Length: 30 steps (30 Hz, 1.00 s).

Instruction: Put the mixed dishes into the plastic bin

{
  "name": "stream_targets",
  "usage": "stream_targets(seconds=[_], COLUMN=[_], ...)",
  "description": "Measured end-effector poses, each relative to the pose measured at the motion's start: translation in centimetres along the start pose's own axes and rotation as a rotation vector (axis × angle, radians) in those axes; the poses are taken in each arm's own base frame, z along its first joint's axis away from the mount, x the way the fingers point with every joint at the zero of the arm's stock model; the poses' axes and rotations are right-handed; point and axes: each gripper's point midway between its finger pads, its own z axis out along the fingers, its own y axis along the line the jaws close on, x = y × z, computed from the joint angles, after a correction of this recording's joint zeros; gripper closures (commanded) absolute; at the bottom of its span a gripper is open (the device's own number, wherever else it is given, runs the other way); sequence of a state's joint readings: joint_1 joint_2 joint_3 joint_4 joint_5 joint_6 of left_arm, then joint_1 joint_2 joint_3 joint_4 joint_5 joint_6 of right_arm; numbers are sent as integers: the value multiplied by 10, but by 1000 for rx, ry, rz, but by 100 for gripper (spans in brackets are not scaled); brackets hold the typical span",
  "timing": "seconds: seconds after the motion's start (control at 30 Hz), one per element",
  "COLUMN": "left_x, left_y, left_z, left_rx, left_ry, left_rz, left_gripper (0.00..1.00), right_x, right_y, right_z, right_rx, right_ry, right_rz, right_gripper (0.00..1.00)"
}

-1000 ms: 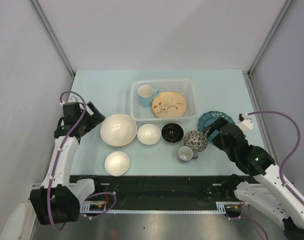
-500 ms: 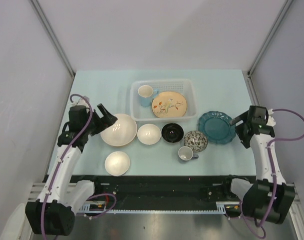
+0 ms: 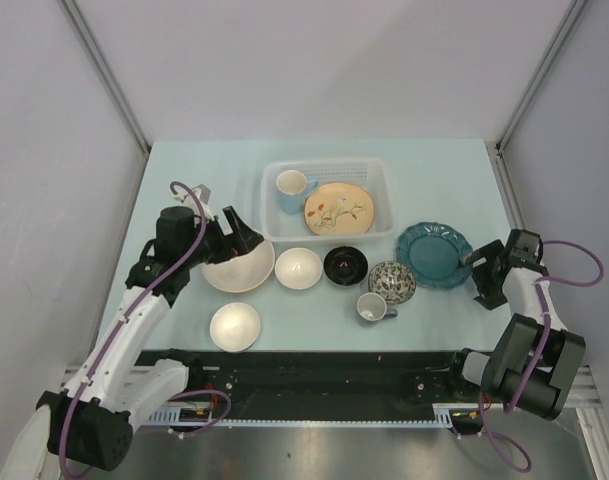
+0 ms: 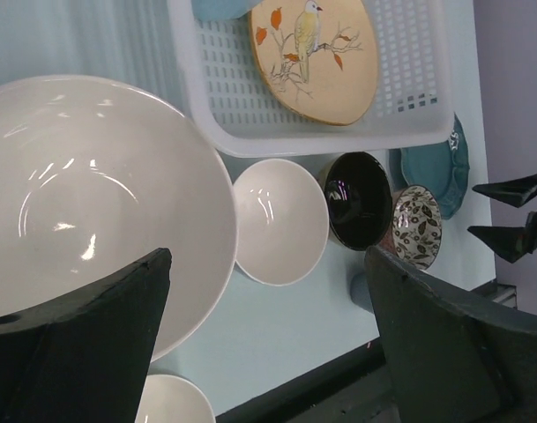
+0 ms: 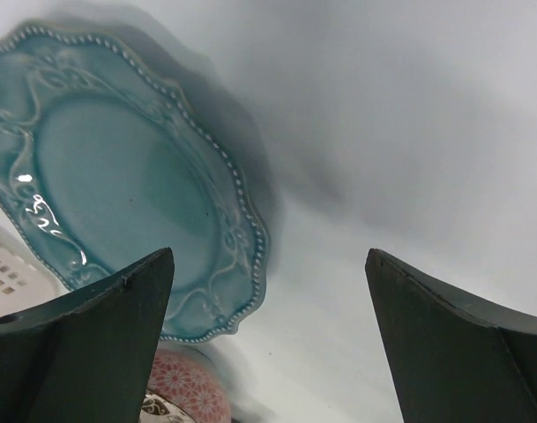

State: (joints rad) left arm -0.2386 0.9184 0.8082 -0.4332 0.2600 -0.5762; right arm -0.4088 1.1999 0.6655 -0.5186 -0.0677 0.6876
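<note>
The plastic bin (image 3: 378, 168) stands at the back centre and holds a blue mug (image 3: 291, 185) and the tan floral plate (image 3: 338, 208). In front of it on the table sit a large white bowl (image 3: 242, 272), a medium white bowl (image 3: 298, 268), a black bowl (image 3: 345, 264), a speckled bowl (image 3: 391, 282), a mug (image 3: 372, 308) and a small white bowl (image 3: 234, 326). The teal plate (image 3: 433, 255) lies to the right. My left gripper (image 3: 242, 245) hovers open over the large bowl's (image 4: 83, 203) right rim. My right gripper (image 3: 479, 275) is open and empty beside the teal plate's (image 5: 109, 185) right edge.
Grey enclosure walls stand close on both sides and behind. The black rail with the arm bases (image 3: 314, 385) runs along the near edge. The bin's perforated wall (image 4: 197, 106) is just beyond the large bowl. Bare table lies left of the bin and right of the teal plate.
My left arm has swung right from the table's left side to above the large white bowl. My right arm pulled back off the teal plate to its right edge. Both grippers stayed open.
</note>
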Motion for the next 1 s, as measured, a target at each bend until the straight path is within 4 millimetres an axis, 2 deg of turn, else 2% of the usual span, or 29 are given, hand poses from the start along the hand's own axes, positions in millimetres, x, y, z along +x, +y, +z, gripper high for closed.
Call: stream_targets(seconds=[0.27,0.5,0.63,0.7,0.77,0.8,0.87,0.9,1.0], left_x=[3,8,14,15,15,16,16,17,17], left_y=[-15,-39,-47,-49,-50,-51,-51,-51,-52], left_z=[2,4,6,8,8,8,8,8,9], left_rx=[63,134,155,158,159,160,159,158,153], left_ry=[12,16,32,34,32,33,33,33,31], left_rz=[21,47,57,60,63,64,64,64,68], left_gripper=[4,4,4,4,4,4,4,4,4], right_x=[16,12,11,11,13,13,14,16,20], right_y=[2,22,34,33,31,31,25,21,25], right_z=[22,30,37,39,41,41,43,44,39], right_rx=[-88,-202,-257,-256,-245,-246,-225,-215,-254], right_ry=[94,119,149,157,159,159,154,157,165], right_rz=[45,51,53,56,64,62,56,63,46], right_gripper=[15,16,36,43,54,65,80,99,100])
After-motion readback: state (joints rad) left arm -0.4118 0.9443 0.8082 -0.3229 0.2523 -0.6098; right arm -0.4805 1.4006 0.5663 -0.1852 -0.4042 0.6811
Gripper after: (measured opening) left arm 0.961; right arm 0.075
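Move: The teal plate's middle lies about 7 cm ahead and 9 cm left of the right hand, some 4 cm lower, its near-right rim closest; the patterned bowl stands level with that hand, 19 cm left. From the left hand the small white bowl is roughly 10 cm right, 3 cm back and 17 cm below; the black bowl is about 21 cm right and 2 cm back, the large white bowl 4 cm left and level. Right hand goes 5 cm forward, down and left, pinching the teal plate's rim; left shifts 5 cm right. ##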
